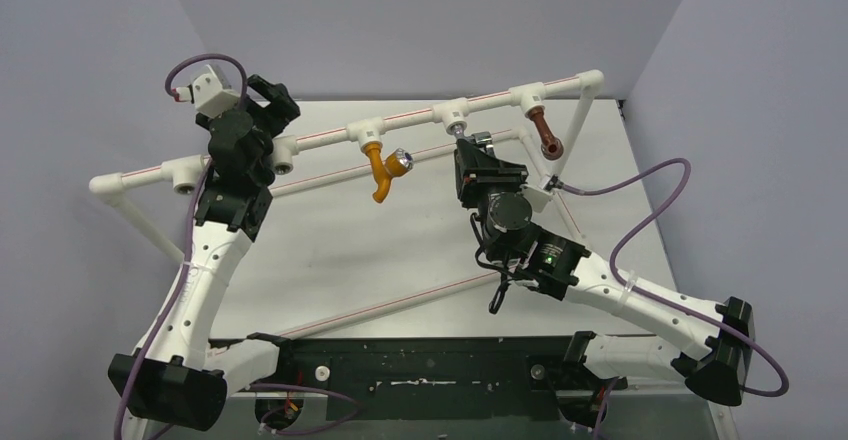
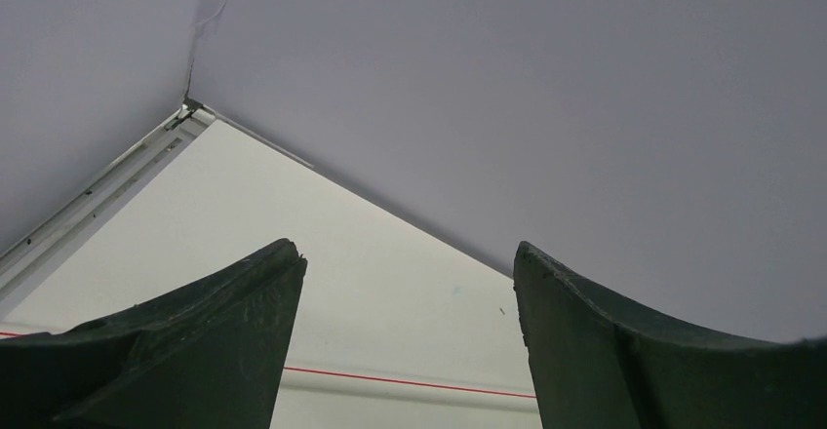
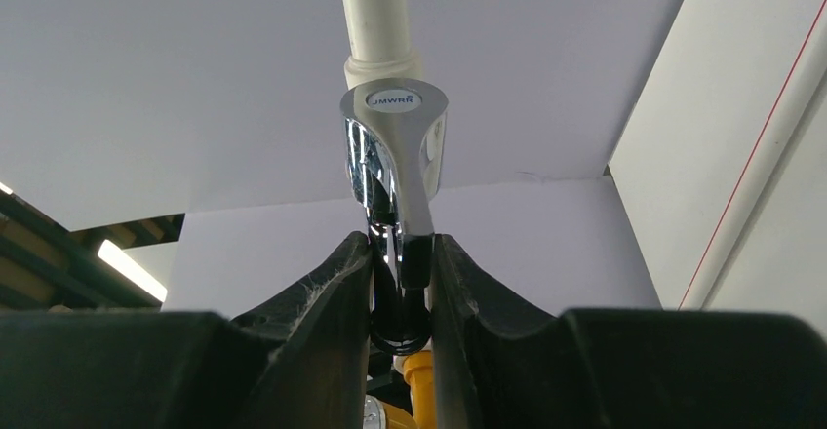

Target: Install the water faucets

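Observation:
A white pipe frame with tee fittings crosses the back of the table. The orange faucet hangs from one tee, and the brown faucet hangs from a tee further right. My right gripper is shut on the shiny silver faucet, holding it up against the tee between the orange and brown faucets. In the right wrist view the fingers clamp its lever, with the orange faucet showing below. My left gripper stands open and holds nothing, up by the frame's left end.
Two open tee sockets sit on the frame's left stretch beside my left arm. Thin red-striped pipes run diagonally over the white table. Grey walls enclose the back and sides. A dark rail lies along the near edge.

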Controlling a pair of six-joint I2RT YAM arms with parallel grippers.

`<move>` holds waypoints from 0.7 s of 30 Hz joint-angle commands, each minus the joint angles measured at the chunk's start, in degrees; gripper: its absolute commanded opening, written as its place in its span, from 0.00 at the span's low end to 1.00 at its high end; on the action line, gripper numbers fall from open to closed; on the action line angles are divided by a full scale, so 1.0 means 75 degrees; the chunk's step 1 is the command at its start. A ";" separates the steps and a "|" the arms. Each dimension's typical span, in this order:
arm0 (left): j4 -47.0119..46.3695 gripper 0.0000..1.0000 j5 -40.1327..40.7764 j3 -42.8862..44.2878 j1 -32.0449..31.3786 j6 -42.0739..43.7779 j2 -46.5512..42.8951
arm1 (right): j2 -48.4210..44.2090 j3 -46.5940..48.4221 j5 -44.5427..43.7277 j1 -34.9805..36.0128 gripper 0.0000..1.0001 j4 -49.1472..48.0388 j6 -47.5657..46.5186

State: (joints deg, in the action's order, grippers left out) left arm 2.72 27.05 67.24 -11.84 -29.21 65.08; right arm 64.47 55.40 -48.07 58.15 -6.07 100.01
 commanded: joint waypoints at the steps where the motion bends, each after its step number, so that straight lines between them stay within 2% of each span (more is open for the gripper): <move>1: 0.2089 0.76 0.0057 -0.0560 -0.0024 0.0045 0.0261 | 0.0246 -0.0157 -0.0438 -0.0270 0.22 0.0960 0.0118; 6: 0.2090 0.76 0.0012 -0.0563 0.0030 0.0031 0.0305 | 0.0051 -0.0231 -0.0443 -0.0230 0.41 0.0987 -0.0043; 14: 0.2087 0.76 0.0090 -0.0568 0.0043 0.0050 0.0373 | -0.0148 -0.0249 -0.0442 -0.0083 0.65 0.0868 -0.0500; 17: 0.2089 0.76 0.0120 -0.0569 0.0063 0.0063 0.0381 | -0.0313 -0.0293 -0.0401 0.0055 0.72 0.0867 -0.0881; 21: 0.2090 0.76 0.0109 -0.0569 0.0087 0.0064 0.0403 | -0.0692 -0.0467 -0.0149 0.0217 0.75 0.0538 -0.1432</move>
State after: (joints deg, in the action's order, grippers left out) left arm 3.03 27.05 67.26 -11.77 -29.39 65.12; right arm 62.63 53.82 -47.90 58.59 -1.61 94.83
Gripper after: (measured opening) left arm 0.762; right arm 0.743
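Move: The right fingers are shut on the chrome faucet, one above and one below it. The faucet's middle is about 2 cm ahead of that hand and 1 cm to its right, and the pipe socket for its inlet about 6 cm ahead and 2 cm left. From the same hand the orange faucet hangs some 16 cm left and 2 cm back, the brown one about 15 cm right and 3 cm ahead. From the left hand the chrome faucet lies roughly 38 cm right and 9 cm back. The right fingers let go of the chrome faucet, spreading from a narrow grip to about three-quarters open, one finger above and one below. As they spread the hand sinks a little over 2 cm, leaving the faucet near the upper finger, and late on rolls about 10 degrees, its left side dipping, while starting to ease back. ##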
